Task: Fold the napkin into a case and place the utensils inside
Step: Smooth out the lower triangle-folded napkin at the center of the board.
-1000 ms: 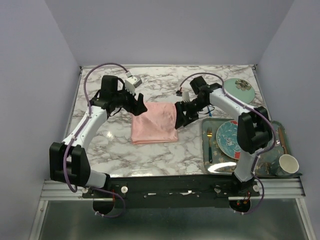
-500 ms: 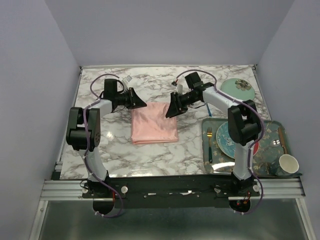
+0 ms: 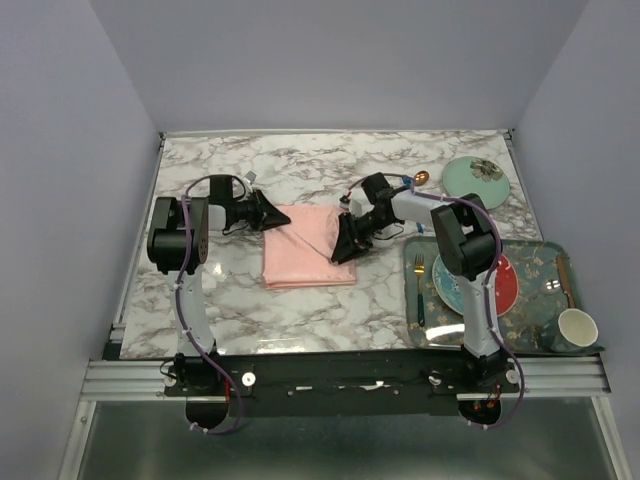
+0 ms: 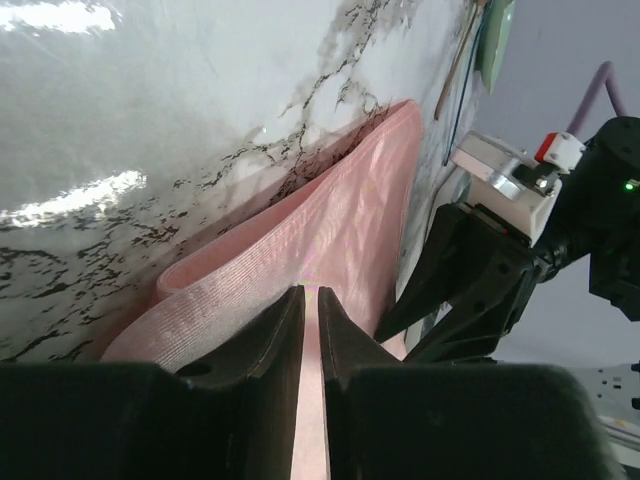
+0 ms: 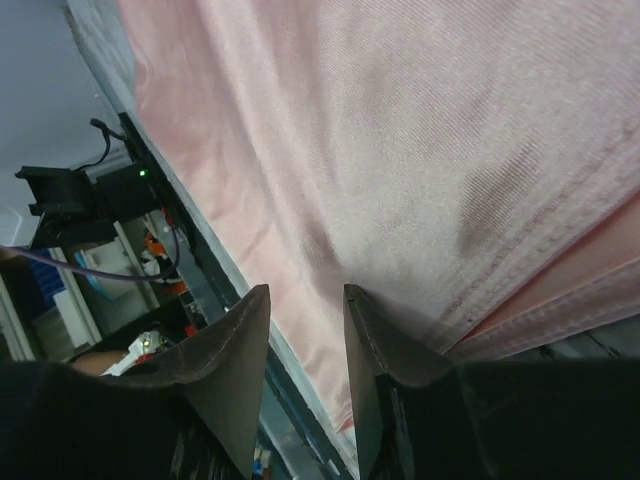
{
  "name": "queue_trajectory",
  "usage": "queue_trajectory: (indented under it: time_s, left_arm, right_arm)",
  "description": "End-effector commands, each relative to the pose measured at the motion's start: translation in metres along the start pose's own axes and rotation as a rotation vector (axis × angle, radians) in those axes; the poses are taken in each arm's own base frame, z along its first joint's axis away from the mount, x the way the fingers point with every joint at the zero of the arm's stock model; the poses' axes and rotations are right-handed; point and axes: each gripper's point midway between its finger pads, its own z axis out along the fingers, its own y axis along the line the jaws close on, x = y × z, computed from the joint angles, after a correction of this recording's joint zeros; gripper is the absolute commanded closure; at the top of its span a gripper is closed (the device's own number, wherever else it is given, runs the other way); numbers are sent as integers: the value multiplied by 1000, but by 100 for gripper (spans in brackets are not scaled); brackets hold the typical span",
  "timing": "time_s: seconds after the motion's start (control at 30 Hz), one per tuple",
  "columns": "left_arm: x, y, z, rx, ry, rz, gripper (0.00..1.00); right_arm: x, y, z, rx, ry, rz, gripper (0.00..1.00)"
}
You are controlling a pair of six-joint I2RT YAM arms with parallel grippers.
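Note:
The pink napkin [image 3: 305, 255] lies folded as a rectangle on the marble table. My left gripper [image 3: 272, 216] sits low at its far left corner. In the left wrist view its jaws [image 4: 310, 290] stand almost together, with a thin layer of the napkin [image 4: 350, 220] between them. My right gripper [image 3: 345, 248] is at the right edge. Its jaws [image 5: 305, 290] are part closed, and the napkin [image 5: 400, 130] lies beneath them. A diagonal crease runs across the far right corner. A copper spoon [image 3: 421, 177] lies beside the green plate.
A green plate [image 3: 475, 177] sits at the far right. The tray [image 3: 545, 250] on the right holds a teal patterned plate [image 3: 455, 275], a red plate [image 3: 505, 285], a cup [image 3: 575, 328] and a gold-headed fork with a teal handle [image 3: 419, 285].
Both grippers have dropped low to the napkin, the left closed on its far left corner, the right part closed at its right edge. A diagonal crease has appeared.

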Motion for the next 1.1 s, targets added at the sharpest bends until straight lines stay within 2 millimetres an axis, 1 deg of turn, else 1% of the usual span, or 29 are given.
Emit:
queue_trajectory:
  time_s: [0.0,0.03,0.07,0.1,0.13,0.17,0.2,0.23,0.27,0.3,0.33,0.37,0.4,0.43,0.47,0.5,0.53,0.6,0.63,0.7,0.73,0.77,0.8,0.83,0.87,0.93,0.97,1.07]
  left_arm:
    - [-6,21,-7,-50,-18,-21,72]
    - [-4,14,-9,-23,-3,-6,69]
    - [-7,-1,-14,4,-10,41,68]
    - [-6,-12,-18,26,-9,83,66]
    - [-1,-20,-22,45,-2,108,62]
    - [1,-46,-33,85,-6,160,60]
    - [6,-54,-39,100,-4,172,58]
    - [20,-55,-44,102,7,147,55]
    - [28,-73,-52,128,5,172,53]
    - [36,-77,-56,131,4,161,51]
    - [55,-69,-58,124,18,127,44]
    - [60,-79,-65,135,4,115,41]
    - [75,-82,-61,140,23,107,38]
    - [89,-76,-61,145,24,95,30]
    - [95,-82,-63,156,24,61,27]
    - [104,-82,-59,159,35,55,23]
    - [110,-82,-59,161,39,46,13]
    - [127,-81,-56,161,63,59,1]
    - [131,-80,-55,160,76,56,1]
    - [141,-70,-53,143,99,21,1]
    - [143,-65,-52,134,102,7,1]
    - [149,-53,-51,116,116,-22,1]
    - [150,-47,-50,106,121,-31,1]
    - [151,-41,-50,101,125,-21,1]
    - [158,-29,-50,79,149,-56,1]
    - [163,-16,-50,61,162,-65,1]
    - [165,-7,-50,44,167,-94,1]
    - [163,8,-52,19,165,-124,1]
  right_arm:
    - [5,-16,1,70,39,6,56]
    - [7,-14,-1,67,47,2,56]
    - [6,-9,-4,59,42,-27,56]
    - [3,5,-12,36,25,-60,56]
    - [3,13,-17,18,12,-85,56]
    - [3,22,-21,-2,1,-110,56]
    - [2,41,-30,-39,-17,-150,55]
    - [5,47,-33,-59,-19,-162,53]
    - [6,54,-35,-74,-23,-170,48]
    - [9,61,-37,-94,-23,-182,44]
    - [11,68,-39,-104,-25,-204,38]
    - [16,70,-38,-110,-16,-201,28]
    - [20,77,-36,-132,-6,-206,23]
    - [22,81,-34,-148,-2,-211,17]
    - [24,84,-32,-162,7,-198,3]
    - [29,87,-29,-183,22,-187,0]
    - [32,90,-23,-197,34,-195,0]
    - [39,90,-12,-218,64,-155,0]
    - [40,90,-8,-232,68,-156,0]
    - [46,78,4,-236,107,-96,0]
    - [47,70,8,-228,116,-70,0]
    - [51,62,12,-221,129,-48,0]
    - [54,51,15,-204,135,-24,0]
    - [58,42,17,-191,140,-5,0]
    - [59,36,17,-179,140,-4,0]
    - [61,21,20,-143,142,18,0]
    - [64,17,19,-129,149,26,0]
    - [67,2,21,-77,160,41,0]
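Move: The napkin's near edge is the goal: its middle lies about 23 cm back and 9 cm right of the left hand, and some 9 cm back and 9 cm left of the right hand. The napkin's middle is about 14 cm beyond that edge. The fork lies some 32 cm to the right hand's right and 10 cm back. All are a few centimetres below the hands. Both hands rise, open wide and sink again, back towards the napkin's near edge: left 16 cm, right 7. ##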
